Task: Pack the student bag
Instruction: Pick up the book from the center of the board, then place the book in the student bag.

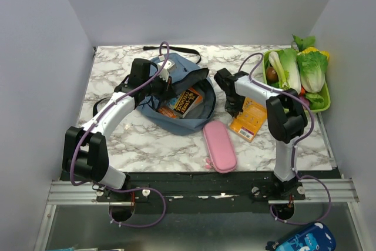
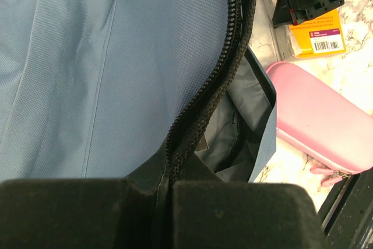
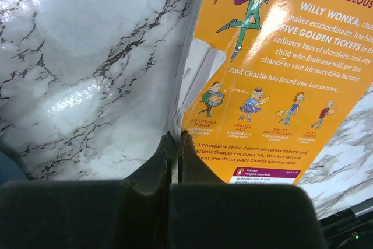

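The student bag [image 1: 176, 95] is a dusty-blue backpack lying open at mid-table, with an orange book [image 1: 183, 103] showing in its mouth. My left gripper [image 1: 166, 86] is shut on the bag's black zipper edge [image 2: 201, 109] and holds the opening up; the grey lining [image 2: 239, 132] shows below it. A second orange paperback [image 1: 249, 119] lies on the marble to the right of the bag. My right gripper [image 1: 232, 107] is shut on that book's left edge [image 3: 198, 97], fingertips [image 3: 187, 144] pinching it where the white pages show.
A pink pencil case [image 1: 220, 145] lies in front of the bag, close to the orange paperback [image 2: 317, 36]. A green tray [image 1: 325, 105] of vegetables stands at the back right. A bright blue pouch [image 1: 302, 240] lies below the table edge. Black straps [image 1: 182, 51] trail behind the bag.
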You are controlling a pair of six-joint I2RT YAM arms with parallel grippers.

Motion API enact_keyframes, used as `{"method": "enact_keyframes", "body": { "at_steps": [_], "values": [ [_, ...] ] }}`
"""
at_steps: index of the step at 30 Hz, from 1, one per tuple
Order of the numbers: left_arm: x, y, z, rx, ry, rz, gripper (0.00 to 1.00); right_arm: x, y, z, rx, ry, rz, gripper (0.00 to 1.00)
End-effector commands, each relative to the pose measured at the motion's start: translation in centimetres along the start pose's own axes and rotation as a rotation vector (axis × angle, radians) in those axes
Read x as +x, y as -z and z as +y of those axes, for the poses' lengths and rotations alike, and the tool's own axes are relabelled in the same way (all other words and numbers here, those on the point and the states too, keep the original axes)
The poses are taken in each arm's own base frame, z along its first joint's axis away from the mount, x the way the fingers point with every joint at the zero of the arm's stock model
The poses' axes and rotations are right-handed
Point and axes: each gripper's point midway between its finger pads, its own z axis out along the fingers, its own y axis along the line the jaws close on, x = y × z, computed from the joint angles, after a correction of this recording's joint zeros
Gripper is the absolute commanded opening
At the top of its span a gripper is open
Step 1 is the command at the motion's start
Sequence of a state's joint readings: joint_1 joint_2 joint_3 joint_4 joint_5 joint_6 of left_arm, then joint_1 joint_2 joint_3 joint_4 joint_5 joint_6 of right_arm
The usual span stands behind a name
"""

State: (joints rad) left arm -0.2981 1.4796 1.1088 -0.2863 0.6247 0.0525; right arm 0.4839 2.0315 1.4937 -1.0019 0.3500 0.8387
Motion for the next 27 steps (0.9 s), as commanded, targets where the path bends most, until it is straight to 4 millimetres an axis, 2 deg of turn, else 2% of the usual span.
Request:
{"method": "enact_keyframes", "body": {
  "at_steps": [1,2,5,6,9,10,12,13,15,16,17,19,20,23,27],
  "values": [
    [-2.7,1.4,-0.6,0.003,-0.055,-0.056,0.00,2.1,-3.4,-0.3,0.033,-0.025,0.054,0.01],
    [-2.7,1.4,-0.7,0.005,-0.055,-0.056,0.00,1.8,-3.0,-0.7,0.037,-0.030,0.039,0.01],
    [-2.5,1.4,-0.6,0.001,-0.052,-0.054,0.00,-0.6,0.3,-1.5,0.008,-0.056,-0.064,0.01],
    [-2.6,1.5,-0.6,0.001,-0.054,-0.056,0.00,-2.0,2.9,-1.9,-0.032,-0.073,-0.135,0.01],
    [-2.5,1.4,-0.7,0.004,-0.051,-0.054,0.00,-3.7,6.7,-2.2,-0.112,-0.072,-0.214,0.01],
    [-2.6,1.4,-0.7,0.004,-0.053,-0.057,0.00,-4.5,9.1,-2.3,-0.165,-0.084,-0.261,0.01],
    [-2.6,1.4,-0.7,0.005,-0.047,-0.056,0.00,-4.8,11.5,-2.1,-0.207,-0.049,-0.300,0.01],
    [-2.6,1.3,-0.6,0.006,-0.043,-0.056,0.00,-5.1,13.8,-1.6,-0.255,-0.034,-0.343,0.01],
    [-2.6,1.2,-0.7,0.009,-0.037,-0.056,0.00,-5.0,16.2,-0.6,-0.312,0.035,-0.387,0.01],
    [-2.6,1.2,-0.7,0.010,-0.032,-0.056,0.00,-4.3,17.5,0.5,-0.348,0.080,-0.408,0.01],
    [-2.7,1.2,-0.7,0.009,-0.034,-0.058,0.00,-4.2,19.3,1.2,-0.396,0.105,-0.424,0.01],
    [-2.7,1.2,-0.7,0.009,-0.032,-0.059,0.00,-2.6,21.4,2.7,-0.450,0.196,-0.450,0.01],
    [-2.6,1.2,-0.7,0.010,-0.029,-0.058,0.00,-2.5,22.9,3.6,-0.513,0.226,-0.484,0.01],
    [-2.9,1.3,-0.8,0.012,-0.027,-0.063,0.00,-0.9,25.3,5.9,-0.623,0.324,-0.501,0.01],
    [-3.0,1.4,-0.9,0.012,-0.023,-0.066,0.00,0.7,28.1,7.7,-0.724,0.409,-0.512,0.01]
  ]
}}
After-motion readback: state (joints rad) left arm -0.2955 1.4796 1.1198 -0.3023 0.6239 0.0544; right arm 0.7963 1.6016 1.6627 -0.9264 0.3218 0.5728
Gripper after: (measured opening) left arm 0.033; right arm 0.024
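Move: The orange book is already pinched by its left edge in the right hand; its middle lies about 6 cm right of that hand and 2 cm ahead, practically level with it. The bag's open mouth is some 17 cm to the hand's left, 4 cm ahead and 2 cm higher; the pink pencil case is 13 cm back and 5 cm left. From the left hand the mouth lies about 8 cm right, 3 cm ahead and 13 cm below. The orange book, kept in the right hand's closed fingers, is lifted off the table almost straight up, a little over 20 cm in all. Partway up the hand also swings some 12 cm left, closing the sideways gap to the bag's mouth, while its fingertips tip forward about 30 degrees and it turns about as much counter-clockwise. The left hand stays put, still pinching the bag's rim. ##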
